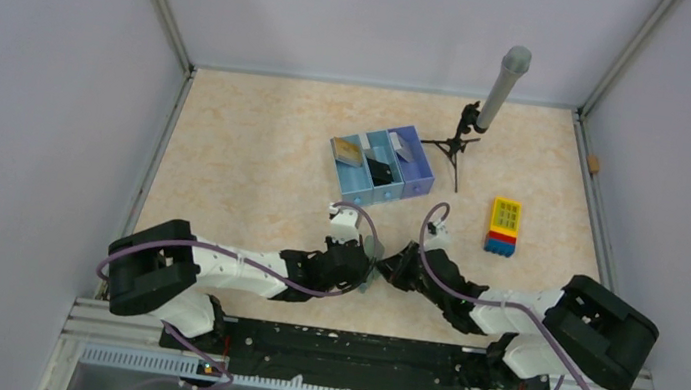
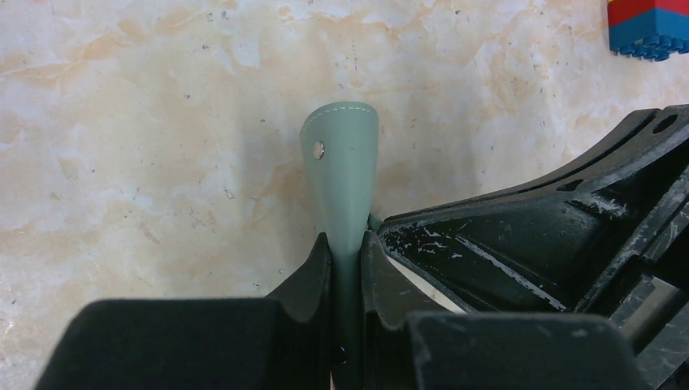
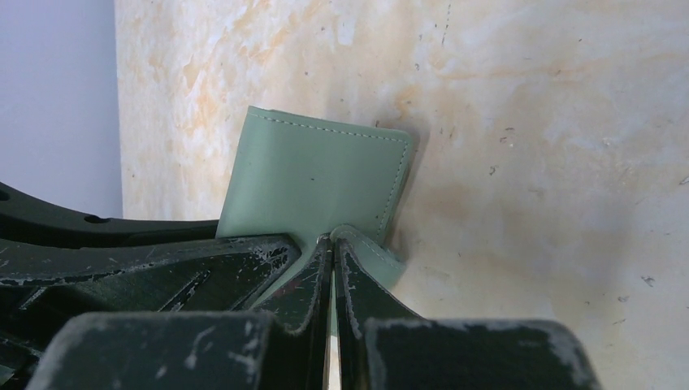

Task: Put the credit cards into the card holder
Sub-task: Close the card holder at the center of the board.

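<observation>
The grey-green card holder (image 1: 375,251) hangs just above the table between both arms, near the front middle. My left gripper (image 2: 347,240) is shut on its lower edge; the holder (image 2: 341,162) rises edge-on from the fingers, a snap stud showing. My right gripper (image 3: 334,237) is shut on a stitched flap of the holder (image 3: 313,175), whose flat face stands behind the fingertips. In the top view the left gripper (image 1: 363,264) and right gripper (image 1: 393,265) nearly touch. The credit cards, one gold (image 1: 347,150), one dark (image 1: 380,171), one silvery (image 1: 402,145), lie in a blue tray (image 1: 419,178).
A small black tripod with a grey cylinder (image 1: 495,99) stands right of the tray. A yellow, red and blue toy block (image 1: 504,226) lies at the right, its corner also in the left wrist view (image 2: 648,24). Pale walls enclose the table.
</observation>
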Available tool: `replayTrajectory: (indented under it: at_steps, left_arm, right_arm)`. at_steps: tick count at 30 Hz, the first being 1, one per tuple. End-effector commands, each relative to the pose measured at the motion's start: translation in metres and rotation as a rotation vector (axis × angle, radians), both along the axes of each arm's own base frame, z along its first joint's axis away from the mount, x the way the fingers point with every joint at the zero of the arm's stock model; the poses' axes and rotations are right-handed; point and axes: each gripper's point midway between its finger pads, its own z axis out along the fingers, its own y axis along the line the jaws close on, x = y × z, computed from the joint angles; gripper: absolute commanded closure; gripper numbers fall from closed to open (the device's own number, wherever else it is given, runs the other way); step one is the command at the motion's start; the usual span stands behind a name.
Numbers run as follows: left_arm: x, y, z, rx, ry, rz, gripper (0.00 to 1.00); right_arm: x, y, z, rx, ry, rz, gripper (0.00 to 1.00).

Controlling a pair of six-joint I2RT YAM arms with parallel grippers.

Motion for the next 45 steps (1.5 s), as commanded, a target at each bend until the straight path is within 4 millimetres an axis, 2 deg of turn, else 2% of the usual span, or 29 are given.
replayTrajectory:
  at_steps: [1,5,8,16,24,27,29,33,37,45]
  left_arm:
    - [-0.03,0.035,-0.057,0.224,0.137,-0.067,1.0]
    - [-0.03,0.034,-0.057,0.224,0.138,-0.068,1.0]
    - [-0.03,0.035,-0.057,0.223,0.138,-0.065,1.0]
    - [-0.029,0.042,-0.054,0.201,0.118,-0.049,1.0]
    - [-0.026,0.035,-0.053,0.238,0.116,-0.067,1.0]
    - [-0.026,0.033,-0.053,0.238,0.117,-0.07,1.0]
    - [-0.026,0.033,-0.054,0.239,0.121,-0.072,1.0]
    - [-0.027,0.031,-0.055,0.231,0.132,-0.072,1.0]
    - [-0.028,0.033,-0.056,0.23,0.135,-0.065,1.0]
    - [-0.03,0.033,-0.058,0.238,0.14,-0.078,1.0]
  right_arm:
    - [-0.009,0.005,-0.007,0.022,0.035,0.024,1.0]
    - [-0.009,0.011,-0.003,0.052,0.033,0.029,1.0]
    - [-0.007,0.008,-0.005,0.03,0.033,0.006,1.0]
    - [-0.008,-0.028,-0.01,-0.128,0.03,-0.115,1.0]
    - [-0.022,-0.054,-0.016,-0.154,0.042,-0.135,1.0]
    - [-0.027,-0.057,-0.014,-0.162,0.018,-0.093,0.77]
    - [-0.029,-0.06,-0.012,-0.155,0.011,-0.062,0.65]
    - [-0.033,-0.06,-0.004,-0.086,-0.024,0.012,0.51]
    - [-0.032,-0.059,0.007,-0.035,-0.058,0.053,0.48]
    - [-0.023,-0.033,0.035,0.038,-0.099,0.121,0.53]
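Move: The card holder's strap lies right at the right hand's closed fingertips, which touch its rounded end; the card holder's middle is about 2 cm to the left, level with that hand. From the left hand, already pinching the card holder shut, the strap is some 3 cm to the right. From the right hand, the drawer box stands about 20 cm ahead and 2 cm left, the toy bricks roughly 11 cm ahead and 23 cm right. The strap, touched by the right hand's shut fingertips, is briefly kept against the card holder, then released as that hand backs off to the right by about 6.5 cm and 3 cm towards its base, roughly level. Its fingers open about halfway on the way out, and at the end it eases nearly 1 cm back left. The left hand keeps its pinch on the card holder throughout. ##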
